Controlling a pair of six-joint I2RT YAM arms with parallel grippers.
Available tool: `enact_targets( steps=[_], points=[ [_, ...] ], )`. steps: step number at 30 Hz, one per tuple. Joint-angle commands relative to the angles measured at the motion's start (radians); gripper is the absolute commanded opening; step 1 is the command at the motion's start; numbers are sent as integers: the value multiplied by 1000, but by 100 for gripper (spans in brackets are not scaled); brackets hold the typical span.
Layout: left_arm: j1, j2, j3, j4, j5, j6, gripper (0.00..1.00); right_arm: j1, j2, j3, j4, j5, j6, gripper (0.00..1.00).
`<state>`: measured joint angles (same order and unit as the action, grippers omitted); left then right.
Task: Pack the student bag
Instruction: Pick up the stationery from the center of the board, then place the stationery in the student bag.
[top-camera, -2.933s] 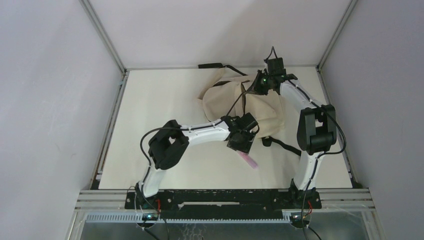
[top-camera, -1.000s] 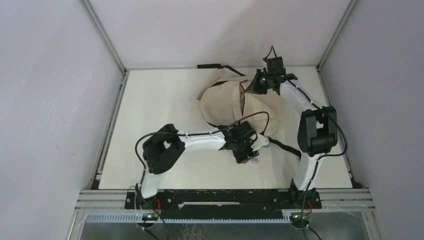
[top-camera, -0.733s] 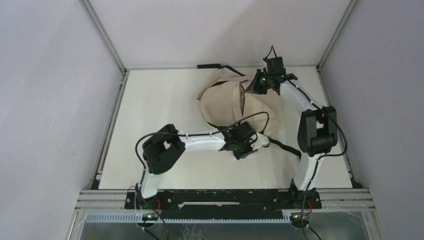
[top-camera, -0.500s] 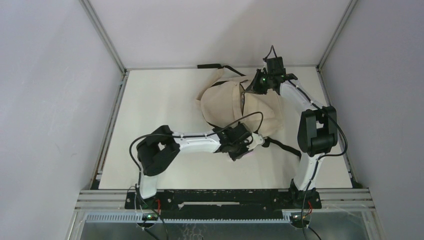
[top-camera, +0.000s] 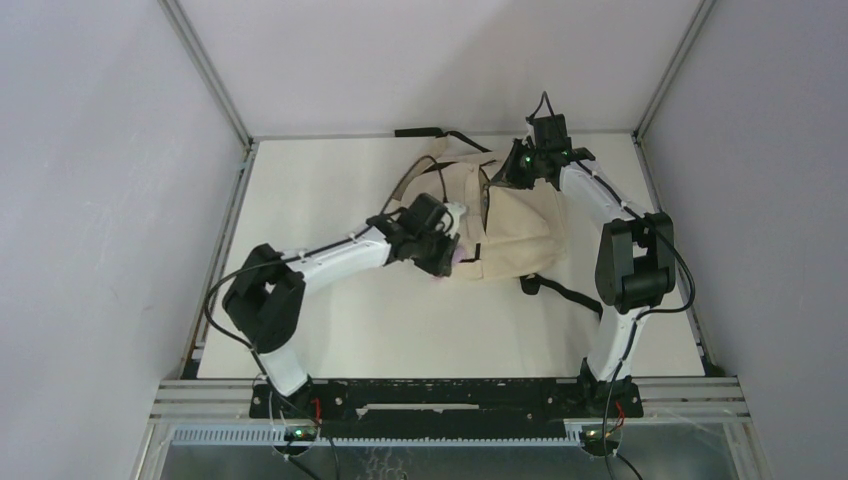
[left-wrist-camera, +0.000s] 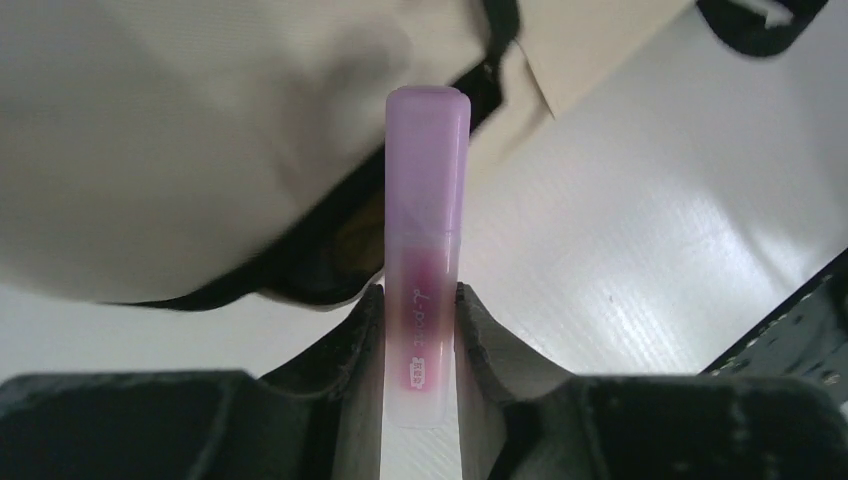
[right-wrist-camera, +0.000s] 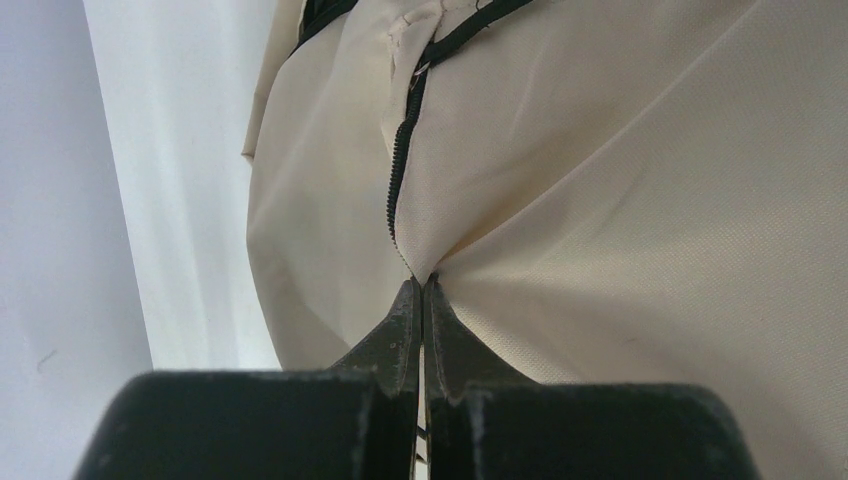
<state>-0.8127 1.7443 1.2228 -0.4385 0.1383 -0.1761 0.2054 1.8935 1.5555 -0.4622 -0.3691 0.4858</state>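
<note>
The student bag (top-camera: 515, 232), cream-beige with black zipper trim, lies at the table's back middle. My left gripper (left-wrist-camera: 420, 300) is shut on a pink-purple pen (left-wrist-camera: 425, 200) whose cap points at the bag's dark zipper opening (left-wrist-camera: 330, 255). From above, that left gripper (top-camera: 443, 252) hangs over the bag's left side. My right gripper (right-wrist-camera: 422, 285) is shut on a pinch of the bag's fabric (right-wrist-camera: 600, 200) beside the zipper (right-wrist-camera: 400, 150), holding the bag's upper edge raised. Seen from overhead, the right gripper (top-camera: 505, 172) is at the bag's top.
A black strap (top-camera: 560, 291) trails from the bag toward the right arm's base. Another black strap end (top-camera: 420, 131) lies at the table's back edge. Metal frame rails border the white table (top-camera: 330, 330) on left and right.
My left gripper closed on the pen at the table's front middle, lifted it and carried it back-left to the bag's opening. The right gripper kept its hold on the bag.
</note>
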Motion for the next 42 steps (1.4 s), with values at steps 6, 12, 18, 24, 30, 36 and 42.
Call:
enact_targets(
  steps=[6, 12, 18, 24, 30, 36, 42],
  points=[
    [166, -33, 201, -13, 175, -303, 0, 22, -63, 25, 43, -33, 1, 0],
    [212, 77, 326, 25, 258, -476, 0, 35, -63, 14, 48, -33, 7, 0],
    [221, 265, 505, -2, 260, -512, 0, 59, -58, 36, 57, -40, 30, 0],
    [223, 339, 562, 11, 228, -530, 0, 72, -56, 56, 47, -41, 31, 0],
    [226, 406, 609, 37, 285, -569, 0, 94, -52, 70, 38, -35, 25, 0],
    [222, 439, 644, 118, 359, -584, 23, 110, -35, 84, 39, -38, 29, 0],
    [222, 339, 583, 57, 260, -480, 78, 117, -24, 99, 26, -29, 20, 0]
  ],
)
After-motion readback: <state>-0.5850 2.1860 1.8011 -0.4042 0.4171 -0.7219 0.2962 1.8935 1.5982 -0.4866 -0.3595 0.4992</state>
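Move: The pink stick is already pinched in the left fingers; the bag mouth it is bound for lies about 16 cm ahead, 8 cm right and some 3 cm above them. The right gripper stands 18 cm ahead, 11 cm right and 7 cm higher; the front-pocket tab is only 4 cm ahead and 7 cm right. From the right hand, pinching the rim, the mouth's middle lies 3 cm back, 3 cm left and 4 cm below. The pink stick is carried forward to the bag mouth by the left hand, some 15 cm and 7 cm to the right, climbing nearly 10 cm first and then sinking about 6. That wrist turns roughly 25 degrees counter-clockwise, its fingers leaning further right, and they open at the end to let go. Meanwhile the right hand keeps its pinch on the rim, drawing the bag about 4 cm left. ##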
